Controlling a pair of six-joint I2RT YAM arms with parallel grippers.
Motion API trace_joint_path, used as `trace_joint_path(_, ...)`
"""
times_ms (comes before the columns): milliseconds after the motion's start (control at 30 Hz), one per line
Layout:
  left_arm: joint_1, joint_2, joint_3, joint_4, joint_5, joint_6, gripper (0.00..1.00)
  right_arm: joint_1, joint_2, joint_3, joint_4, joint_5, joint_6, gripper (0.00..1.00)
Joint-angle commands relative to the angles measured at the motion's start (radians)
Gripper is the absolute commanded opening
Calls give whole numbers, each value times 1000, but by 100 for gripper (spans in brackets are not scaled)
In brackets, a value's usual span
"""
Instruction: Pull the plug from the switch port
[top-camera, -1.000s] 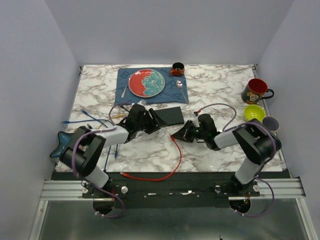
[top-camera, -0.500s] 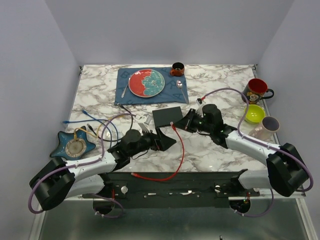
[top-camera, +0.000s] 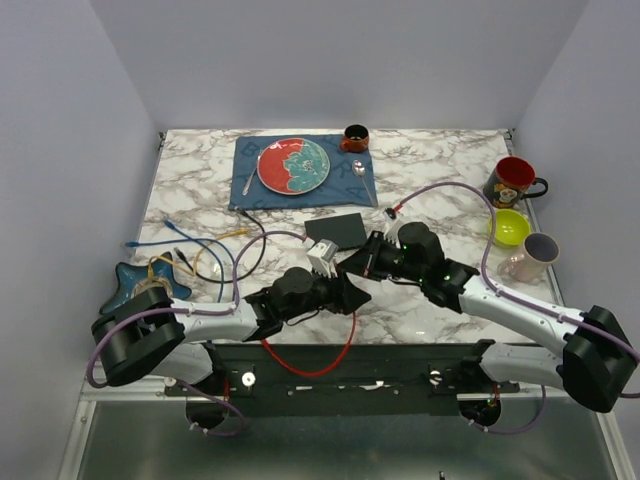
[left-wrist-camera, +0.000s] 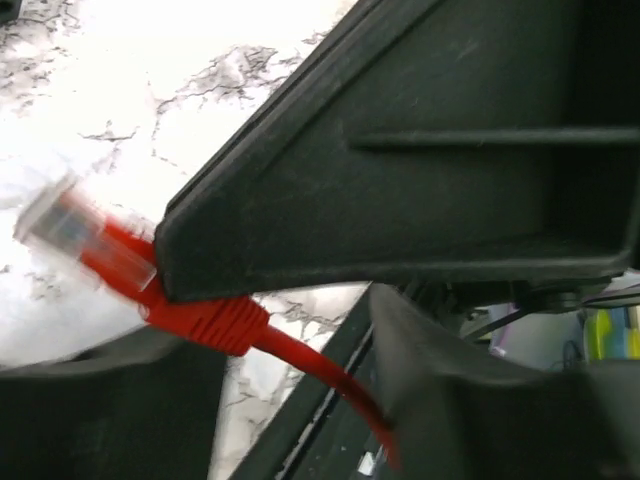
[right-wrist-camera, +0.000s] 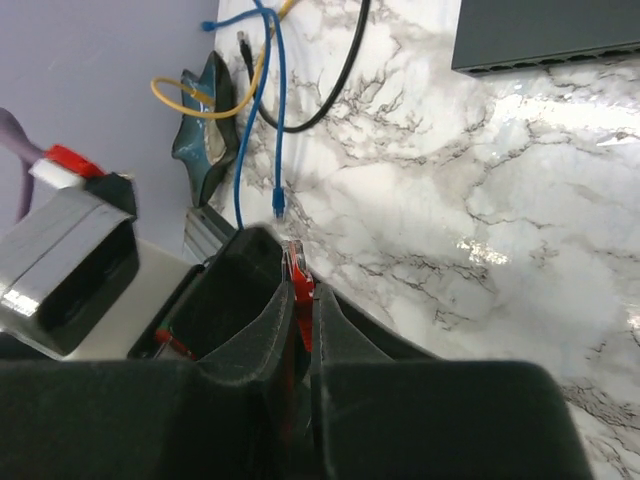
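The switch (top-camera: 338, 229) is a flat dark box at mid table; its socket edge shows in the right wrist view (right-wrist-camera: 545, 40). The red plug (right-wrist-camera: 301, 285) is pinched between my right gripper's (right-wrist-camera: 300, 290) shut jaws, clear of the switch. In the top view the right gripper (top-camera: 353, 263) hovers just in front of the switch. My left gripper (top-camera: 346, 293) sits right beside it. In the left wrist view the plug (left-wrist-camera: 110, 260) sticks out from under a right finger, and its red cable (left-wrist-camera: 310, 365) runs between my left gripper's (left-wrist-camera: 285, 335) parted jaws.
A plate (top-camera: 293, 165) lies on a blue placemat (top-camera: 250, 185), with an orange cup (top-camera: 355, 137) behind. A red mug (top-camera: 512, 182), green bowl (top-camera: 508, 226) and lilac cup (top-camera: 532, 252) stand at right. Blue, yellow and black cables (top-camera: 215, 250) and a star dish (top-camera: 140, 285) lie at left.
My right gripper has drawn back from the switch's front edge with the red plug. My left gripper has shifted right, close up to it. The red cable's slack has bunched nearer the table's front.
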Motion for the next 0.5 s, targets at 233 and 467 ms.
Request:
trace_joint_path(233, 1, -438, 67, -518, -407, 35, 0, 6, -326, -7, -222, 407, 4, 55)
trace_joint_path(467, 313, -609, 332, -1069, -561, 70, 0, 4, -485, -64, -245, 548, -45, 57)
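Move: The red plug, still between the right fingertips and only about 1 cm to the left of that hand's point, stands about 4 cm ahead, 4 cm left and 3 cm above the left hand, whose half-open fingers straddle its cable. The switch lies some 17 cm ahead, 7 cm left and 11 cm below the left hand. The loose black cable is roughly 13 cm ahead of the left hand, 27 cm to its left and 12 cm lower. Nearly in place, the left fingers close on the red cable just behind the plug's boot; then the hand climbs and swings left, about 12 cm each way and a little forward, turning some 30 degrees counter-clockwise with the plug held. The right fingers open, let go of the plug, and that hand backs off up and to the right, turning clockwise and tipping up. ##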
